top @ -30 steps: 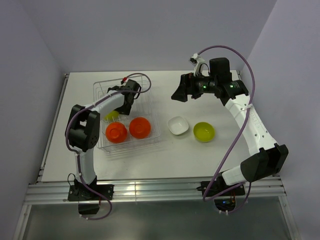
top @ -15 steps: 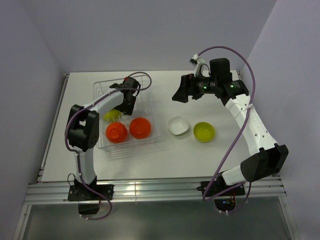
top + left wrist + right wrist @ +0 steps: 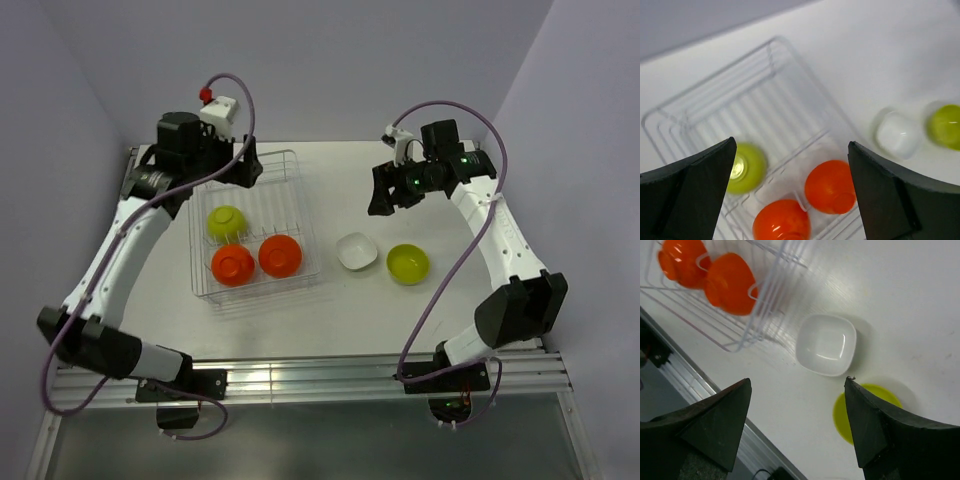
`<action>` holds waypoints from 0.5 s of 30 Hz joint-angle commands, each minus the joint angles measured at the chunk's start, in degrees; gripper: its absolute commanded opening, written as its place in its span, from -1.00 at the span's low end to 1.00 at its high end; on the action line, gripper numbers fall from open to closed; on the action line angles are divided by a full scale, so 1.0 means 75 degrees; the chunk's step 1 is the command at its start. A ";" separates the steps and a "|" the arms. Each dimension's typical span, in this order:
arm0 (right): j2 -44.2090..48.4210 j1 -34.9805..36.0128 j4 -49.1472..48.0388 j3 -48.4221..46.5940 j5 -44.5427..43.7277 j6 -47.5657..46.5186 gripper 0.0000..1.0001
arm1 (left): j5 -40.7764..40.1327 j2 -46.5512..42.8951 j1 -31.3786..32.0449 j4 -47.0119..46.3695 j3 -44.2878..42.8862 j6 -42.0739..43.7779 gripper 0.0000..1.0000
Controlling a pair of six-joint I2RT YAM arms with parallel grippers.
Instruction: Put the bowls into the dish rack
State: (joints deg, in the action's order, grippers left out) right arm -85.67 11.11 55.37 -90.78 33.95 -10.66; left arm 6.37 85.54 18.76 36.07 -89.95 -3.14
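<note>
The wire dish rack [image 3: 303,205] sits left of centre and holds a lime green bowl [image 3: 226,221] and two orange-red bowls [image 3: 232,265] [image 3: 280,255], all bottom up. On the table to its right lie a white squarish bowl [image 3: 356,251] and a second green bowl [image 3: 408,263]. My left gripper [image 3: 243,166] hangs open high over the rack's far edge with nothing in it. In the left wrist view the rack's green bowl [image 3: 746,167] and an orange bowl [image 3: 830,186] lie far below the left gripper [image 3: 791,144]. My right gripper [image 3: 797,380] is open and empty above the white bowl [image 3: 826,344].
The table's near edge has a metal rail [image 3: 300,378]. Purple walls close in the table at the back and on both sides. A cable loops over each arm.
The left arm has lifted out of the rack and swung up and back, leaving the green bowl inside. The right gripper has turned downward and moved slightly right, toward the white bowl.
</note>
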 commanded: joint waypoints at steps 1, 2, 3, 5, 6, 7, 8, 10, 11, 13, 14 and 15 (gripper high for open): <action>-0.0284 -0.0134 0.0703 0.0266 -0.0835 -0.0677 0.54 | 0.1949 -0.0810 0.0006 -0.0895 0.0344 0.0196 0.99; -0.0343 -0.0111 0.0668 0.0373 -0.0882 -0.0642 0.50 | 0.2369 -0.0927 -0.0006 -0.0977 0.0426 -0.0013 0.99; -0.0482 -0.0111 0.0621 0.0478 -0.0987 -0.0561 0.46 | 0.2594 -0.1137 -0.0052 -0.1071 0.0636 -0.0143 0.99; -0.0659 -0.0087 0.0445 0.0701 -0.1117 -0.0478 0.39 | 0.3247 -0.1314 -0.0076 -0.1235 0.0906 -0.0377 0.99; -0.0880 -0.0029 0.0317 0.0818 -0.1198 -0.0385 0.36 | 0.3403 -0.1478 -0.0088 -0.1305 0.0989 -0.0471 0.99; -0.0975 0.0006 0.0258 0.0854 -0.1234 -0.0349 0.30 | 0.3555 -0.1572 -0.0088 -0.1434 0.1083 -0.0600 0.99; -0.1080 0.0053 0.0199 0.0889 -0.1258 -0.0314 0.29 | 0.3696 -0.1654 -0.0088 -0.1481 0.1257 -0.0648 0.99; -0.1326 0.0193 -0.0022 0.0971 -0.1432 -0.0232 0.28 | 0.3686 -0.1900 -0.0100 -0.1587 0.1422 -0.0730 0.99; -0.1409 0.0275 -0.0105 0.1006 -0.1538 -0.0220 0.28 | 0.3604 -0.2029 -0.0100 -0.1599 0.1563 -0.0753 0.99; -0.1596 0.0427 -0.0385 0.1100 -0.1749 -0.0138 0.27 | 0.3499 -0.2123 -0.0100 -0.1588 0.1657 -0.0754 0.99; -0.1783 0.0463 -0.0445 0.1112 -0.1808 -0.0115 0.26 | 0.3463 -0.2147 -0.0111 -0.1553 0.1739 -0.0742 0.99; -0.1912 0.0498 -0.0539 0.1124 -0.1855 -0.0068 0.25 | 0.3440 -0.2194 -0.0123 -0.1494 0.1775 -0.0742 0.99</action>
State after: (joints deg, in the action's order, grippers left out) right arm -98.72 13.47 55.55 -82.67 22.90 -12.25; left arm 30.17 72.58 18.26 27.24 -76.97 -7.44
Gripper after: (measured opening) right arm 0.632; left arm 0.995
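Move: The white bowl waits on the table some 23 cm below the open right gripper, about 3 cm ahead and 3 cm left of it. Beside it, the loose green bowl lies about 10 cm to the gripper's right, level with it fore and aft; the nearer red bowl in the rack is about 22 cm to its left, 1 cm ahead. From the left hand the white bowl is roughly 21 cm right, 5 cm back and 27 cm down. Lower the right gripper about 13 cm towards the white bowl's right side, easing slightly right on the way, tipping the fingers some 20 degrees more steeply down and narrowing them partly without touching. Meanwhile draw the empty, open left gripper back 7.5 cm and right over the rack, rising about 8 cm and then sinking most of that, while it turns clockwise. ##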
